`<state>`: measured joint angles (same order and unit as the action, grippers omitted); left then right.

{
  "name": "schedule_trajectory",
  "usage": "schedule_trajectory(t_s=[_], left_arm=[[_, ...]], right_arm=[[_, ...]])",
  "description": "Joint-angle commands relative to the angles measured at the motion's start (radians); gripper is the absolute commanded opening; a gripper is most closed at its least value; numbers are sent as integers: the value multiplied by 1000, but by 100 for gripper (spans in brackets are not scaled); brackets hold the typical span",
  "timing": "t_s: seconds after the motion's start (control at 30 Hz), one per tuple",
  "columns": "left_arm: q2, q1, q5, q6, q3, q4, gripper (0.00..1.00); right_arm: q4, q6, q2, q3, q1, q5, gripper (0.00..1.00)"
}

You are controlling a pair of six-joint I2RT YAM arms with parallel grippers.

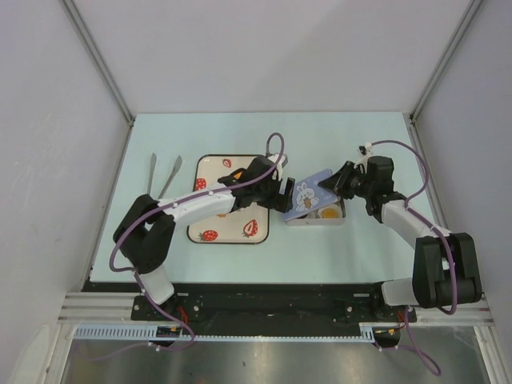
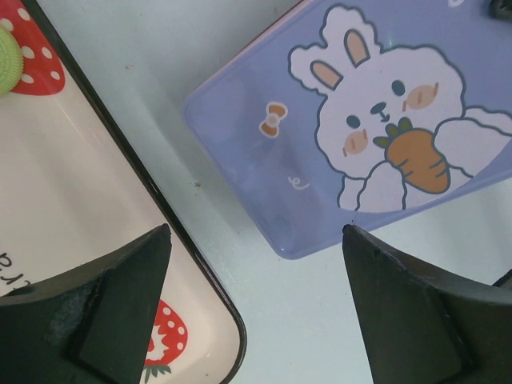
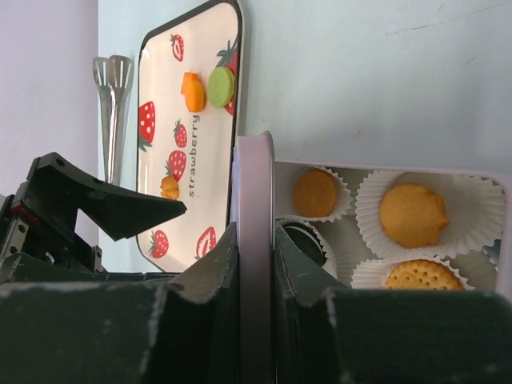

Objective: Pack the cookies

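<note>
The cookies lie in white paper cups inside a tin box (image 3: 480, 180): three orange cookies (image 3: 314, 192) (image 3: 412, 214) (image 3: 416, 276) and a black one (image 3: 302, 240), half hidden by my finger. My right gripper (image 3: 254, 240) is shut on the edge of the box's lilac bunny lid (image 2: 360, 120), holding it tilted over the box (image 1: 320, 216). One orange cookie (image 1: 329, 212) shows below the lid (image 1: 308, 194) in the top view. My left gripper (image 2: 256, 232) is open above bare table, between the lid's corner and the tray, holding nothing.
A strawberry-print tray (image 1: 210, 218) lies left of the box, its black rim (image 2: 160, 200) under my left finger (image 2: 104, 312). On it are a green disc (image 3: 222, 86) and two orange pieces (image 3: 192, 90) (image 3: 169, 186). Metal tongs (image 1: 160, 176) lie further left.
</note>
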<state>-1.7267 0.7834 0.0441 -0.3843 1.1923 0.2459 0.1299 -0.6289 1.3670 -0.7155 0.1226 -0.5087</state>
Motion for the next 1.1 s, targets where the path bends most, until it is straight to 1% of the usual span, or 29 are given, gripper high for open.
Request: schedule_trajectory(t_s=[0.0, 0.2, 0.4, 0.6, 0.7, 0.83, 0.9, 0.97, 1.07], left_arm=[[-16, 4, 33, -27, 9, -40, 92], [-54, 4, 59, -19, 43, -48, 93], [-97, 2, 138, -41, 78, -85, 93], [-123, 1, 217, -59, 93, -128, 93], [-125, -1, 253, -70, 92, -146, 93], [-120, -9, 276, -80, 86, -160, 93], [-120, -13, 277, -79, 86, -161, 93], [-120, -16, 281, -80, 87, -165, 93], [-125, -18, 289, -82, 93, -169, 93]], right_arm=[[19, 37, -36, 11, -23, 55, 0], [19, 46, -36, 24, -40, 67, 0], [28, 49, -31, 41, -51, 90, 0], [25, 57, -26, 48, -67, 104, 6], [33, 52, -20, 51, -80, 104, 6], [56, 29, -16, 57, -103, 79, 0], [92, 0, -14, 67, -115, 40, 0], [112, -20, -20, 70, -165, 13, 0], [161, -72, -34, 80, -190, -40, 0]])
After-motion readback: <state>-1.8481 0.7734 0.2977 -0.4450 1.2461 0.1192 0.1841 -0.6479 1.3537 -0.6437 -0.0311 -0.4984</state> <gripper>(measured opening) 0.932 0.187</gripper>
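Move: The right hand already pinches the bunny lid by its right side; the lid's middle lies some 5 cm left, 2 cm back and a little lower. The cookie tin it is meant for is about 2 cm left, 5 cm back and 8 cm below that hand. From the open left hand, the lid's middle is roughly 7 cm right and 1 cm ahead, slightly lower; the strawberry tray is about 15 cm left, level fore and aft, 8 cm down. Still pinching the lid, the right hand draws it about 5 cm right while the open left follows. ##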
